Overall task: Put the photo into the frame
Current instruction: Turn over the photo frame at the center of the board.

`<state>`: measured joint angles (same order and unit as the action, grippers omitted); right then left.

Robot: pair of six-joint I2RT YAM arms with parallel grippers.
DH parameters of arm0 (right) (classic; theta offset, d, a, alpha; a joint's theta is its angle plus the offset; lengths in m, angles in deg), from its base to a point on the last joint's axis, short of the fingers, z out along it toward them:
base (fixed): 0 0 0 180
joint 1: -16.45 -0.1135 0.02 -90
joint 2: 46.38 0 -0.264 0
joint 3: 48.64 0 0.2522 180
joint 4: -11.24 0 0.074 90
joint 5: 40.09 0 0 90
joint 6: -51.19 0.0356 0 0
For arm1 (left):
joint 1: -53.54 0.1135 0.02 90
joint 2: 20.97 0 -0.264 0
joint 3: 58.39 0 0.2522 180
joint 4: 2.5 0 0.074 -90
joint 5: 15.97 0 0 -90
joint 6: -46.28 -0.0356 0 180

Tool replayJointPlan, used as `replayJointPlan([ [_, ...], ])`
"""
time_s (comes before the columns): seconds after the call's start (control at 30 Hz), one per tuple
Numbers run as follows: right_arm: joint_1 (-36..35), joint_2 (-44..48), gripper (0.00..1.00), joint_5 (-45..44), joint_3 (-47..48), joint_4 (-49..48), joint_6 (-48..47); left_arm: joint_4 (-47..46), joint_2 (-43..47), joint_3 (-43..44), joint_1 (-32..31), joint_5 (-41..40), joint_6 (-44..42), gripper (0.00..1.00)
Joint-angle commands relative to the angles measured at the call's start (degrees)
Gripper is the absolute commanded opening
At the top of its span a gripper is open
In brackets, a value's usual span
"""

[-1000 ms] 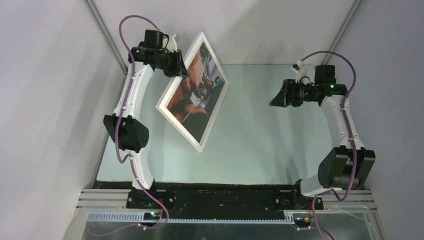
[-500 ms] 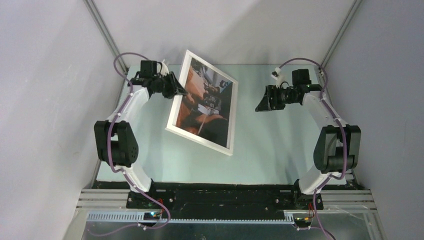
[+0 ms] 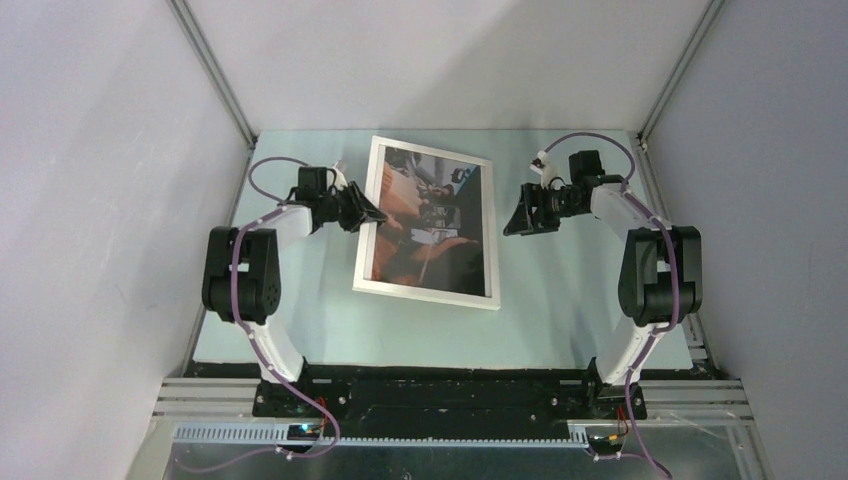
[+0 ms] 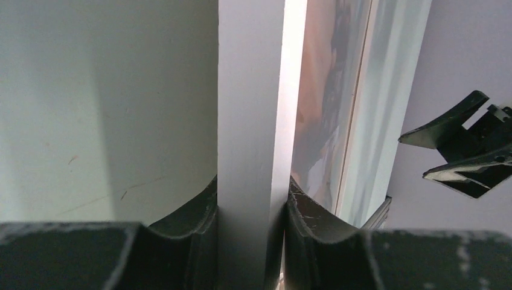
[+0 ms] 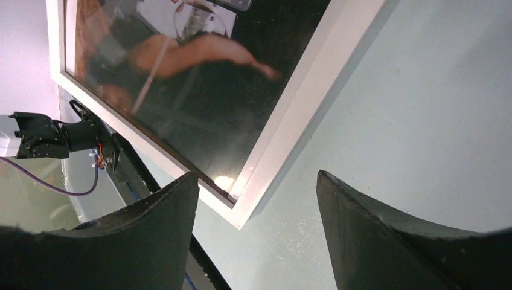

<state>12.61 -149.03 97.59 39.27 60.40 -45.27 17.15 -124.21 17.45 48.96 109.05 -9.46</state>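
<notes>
The white frame (image 3: 425, 293) lies nearly flat over the middle of the green table, and the photo (image 3: 430, 225), dark with orange-brown tones, shows face up inside it. My left gripper (image 3: 368, 212) is shut on the frame's left rail. In the left wrist view the white rail (image 4: 250, 121) runs straight out between the two black fingers of that gripper (image 4: 252, 187). My right gripper (image 3: 512, 222) stands open just off the frame's right edge, apart from it. In the right wrist view the frame's corner (image 5: 241, 214) lies between the spread fingers of the right gripper (image 5: 256, 181), with nothing held.
Grey walls and metal posts close in the table (image 3: 560, 300) on the left, back and right. The arm bases sit on the black rail (image 3: 450, 390) at the near edge. My right gripper (image 4: 468, 151) shows beyond the frame in the left wrist view.
The left arm has brought the frame down from a steep tilt to nearly flat at the table's middle. The right arm has dropped lower and drawn close to the frame's right edge.
</notes>
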Motion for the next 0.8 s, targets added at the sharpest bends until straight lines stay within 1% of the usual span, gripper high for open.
replayJointPlan([
  [0.0, -0.9, -2.2, 0.75, 0.9, -0.1, -2.0, -1.3, 0.7, -4.7, -4.1, -1.5, -5.3, 0.2, 0.23],
  [0.03, -1.0, -2.7, 0.75, 0.8, -0.1, -2.1, -1.2, -0.4, -5.1, -4.4, -1.6, -5.2, 0.6, 0.28],
  [0.1, -1.0, -3.4, 0.76, 0.5, -0.1, -2.2, -1.2, -1.2, -5.9, -5.0, -2.1, -5.1, 0.9, 0.35],
  [0.23, -1.0, -4.3, 0.76, 0.0, -0.1, -2.2, -1.3, -2.9, -6.7, -6.1, -2.6, -5.4, 1.6, 0.45],
  [0.4, -1.0, -5.0, 0.76, -0.7, -0.1, -1.8, -1.6, -3.2, -7.1, -6.6, -2.9, -6.6, 1.7, 0.56],
  [0.47, -0.9, -4.9, 0.76, -0.8, -0.1, -1.6, -1.6, -3.1, -7.0, -6.9, -2.8, -6.9, 1.8, 0.66],
  [0.5, -0.9, -4.9, 0.76, -0.9, -0.1, -1.5, -1.7, -3.1, -6.9, -7.2, -2.8, -7.0, 1.8, 0.69],
  [0.53, -0.9, -4.9, 0.76, -1.0, -0.1, -1.3, -1.8, -3.0, -6.6, -7.4, -2.9, -7.2, 1.8, 0.75],
  [0.57, -0.8, -4.9, 0.76, -1.0, -0.1, -1.2, -1.8, -3.0, -6.4, -7.7, -2.8, -7.3, 1.7, 0.79],
  [0.6, -0.8, -4.9, 0.76, -1.0, -0.1, -0.9, -2.0, -2.6, -6.1, -7.8, -2.8, -7.4, 1.6, 0.84],
  [0.67, -0.8, -4.9, 0.76, -1.1, -0.1, -0.5, -2.2, -1.8, -5.6, -8.1, -2.9, -7.9, 1.1, 0.92],
  [0.73, -0.6, -4.8, 0.76, -1.2, -0.1, -0.3, -2.4, -0.9, -5.0, -8.4, -2.8, -8.5, 0.5, 0.98],
  [0.77, -0.5, -4.8, 0.76, -1.4, -0.1, -0.2, -2.4, -0.3, -4.6, -8.5, -2.8, -9.0, 0.3, 0.99],
])
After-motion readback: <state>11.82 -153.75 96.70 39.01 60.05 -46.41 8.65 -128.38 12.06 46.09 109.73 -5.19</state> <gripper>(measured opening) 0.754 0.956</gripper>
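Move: The photo frame's left rail is already pinched in the left hand, so the frame's middle is about 11 cm right of that hand, 1 cm back and 3 cm below. The board's centre, where the frame is to lie, is some 13 cm right, 5 cm back and 7 cm down. From the open right hand the frame's middle is roughly 16 cm left, level ahead, and 7 cm below. Downward about 5 cm, easing back a little towards the base near the bottom, the left hand lowers the pinched rail to the board, then opens its fingers wide around it while edging right and rising about a centimetre. The right hand, staying open, sinks some 3 cm beside the frame's right rail, with no contact to be seen. ##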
